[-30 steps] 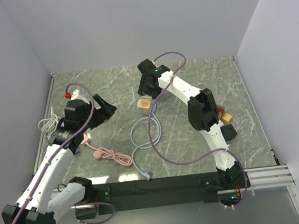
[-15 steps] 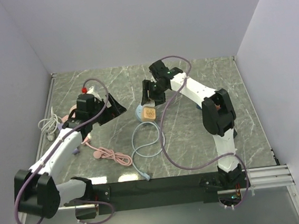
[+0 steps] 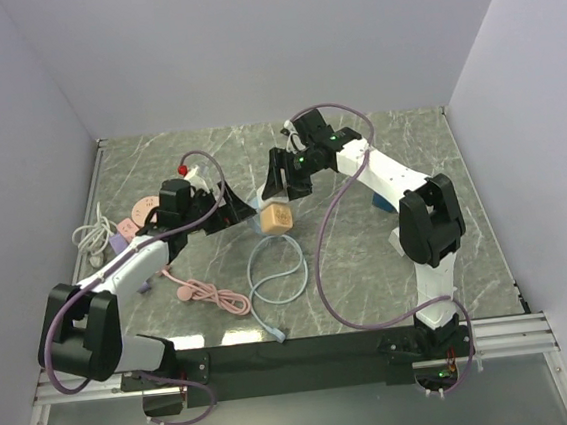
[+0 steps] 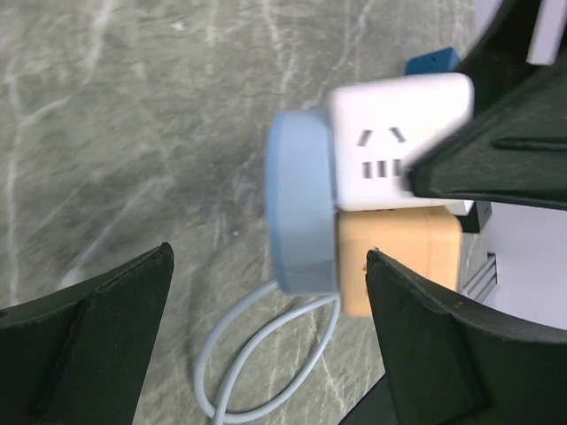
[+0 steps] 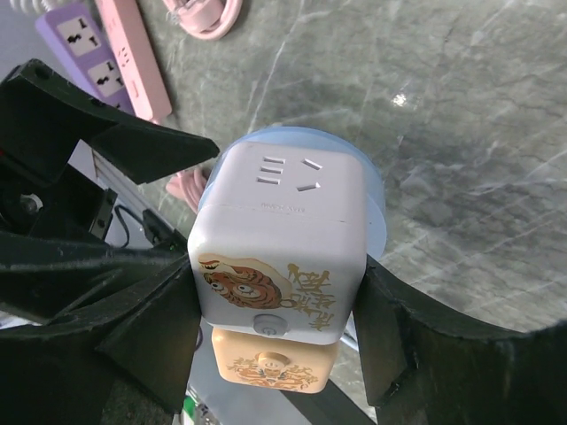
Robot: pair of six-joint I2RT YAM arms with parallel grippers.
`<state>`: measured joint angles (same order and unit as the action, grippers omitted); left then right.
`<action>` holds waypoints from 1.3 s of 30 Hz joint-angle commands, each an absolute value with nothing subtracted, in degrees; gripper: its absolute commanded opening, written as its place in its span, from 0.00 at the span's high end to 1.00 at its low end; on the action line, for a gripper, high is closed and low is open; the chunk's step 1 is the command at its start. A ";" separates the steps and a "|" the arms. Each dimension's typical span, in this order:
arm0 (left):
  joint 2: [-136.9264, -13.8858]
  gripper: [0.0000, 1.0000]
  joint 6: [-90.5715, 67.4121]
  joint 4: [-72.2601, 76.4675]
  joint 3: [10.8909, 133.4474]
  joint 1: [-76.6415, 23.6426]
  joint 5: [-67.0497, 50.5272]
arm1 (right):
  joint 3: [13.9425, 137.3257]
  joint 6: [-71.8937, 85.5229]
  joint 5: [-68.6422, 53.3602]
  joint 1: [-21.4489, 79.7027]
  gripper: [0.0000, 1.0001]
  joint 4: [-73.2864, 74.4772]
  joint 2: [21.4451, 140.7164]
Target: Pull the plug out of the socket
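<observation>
My right gripper is shut on a white cube socket, its fingers pressing two opposite sides and holding it above the table. An orange cube is stuck to one face of the socket. A light blue round plug sits on another face, and its blue cable loops down onto the marble. My left gripper is open, just short of the plug, with nothing between its fingers. From above, my left gripper faces my right gripper across the plug and the socket.
A purple power strip, a pink strip and a coiled pink cable lie at the left. A white cable bundle and a pink disc sit near the left wall. A blue block rests behind the right arm.
The right gripper has carried the socket off the table and turned it toward the left arm. The left arm has swung right, bringing its open jaws up to the plug.
</observation>
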<state>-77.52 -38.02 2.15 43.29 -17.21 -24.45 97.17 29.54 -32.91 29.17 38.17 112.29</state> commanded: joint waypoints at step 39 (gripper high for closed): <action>-78.57 0.99 -36.83 4.93 46.23 -24.35 -25.93 | 93.59 34.28 -37.17 31.38 0.91 24.78 111.62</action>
<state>-81.65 -36.60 0.95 45.84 -22.52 -21.45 88.49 31.70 -33.95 29.76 28.84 110.48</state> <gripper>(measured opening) 0.386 0.677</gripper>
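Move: The light-blue round socket, held up in the air, lies about 5 cm to the right of the open left hand, level fore and aft and 1 cm below it. The white plug cube on it is 8 cm right and 1 cm ahead; the orange cube is 8 cm right and 3 cm back. From the right hand, already gripping the white cube, the socket lies some 4 cm left, 1 cm back and 3 cm down. Left hand goes about 3 cm right and pinches the round socket; right hand, keeping the white plug, sinks 2 cm. ##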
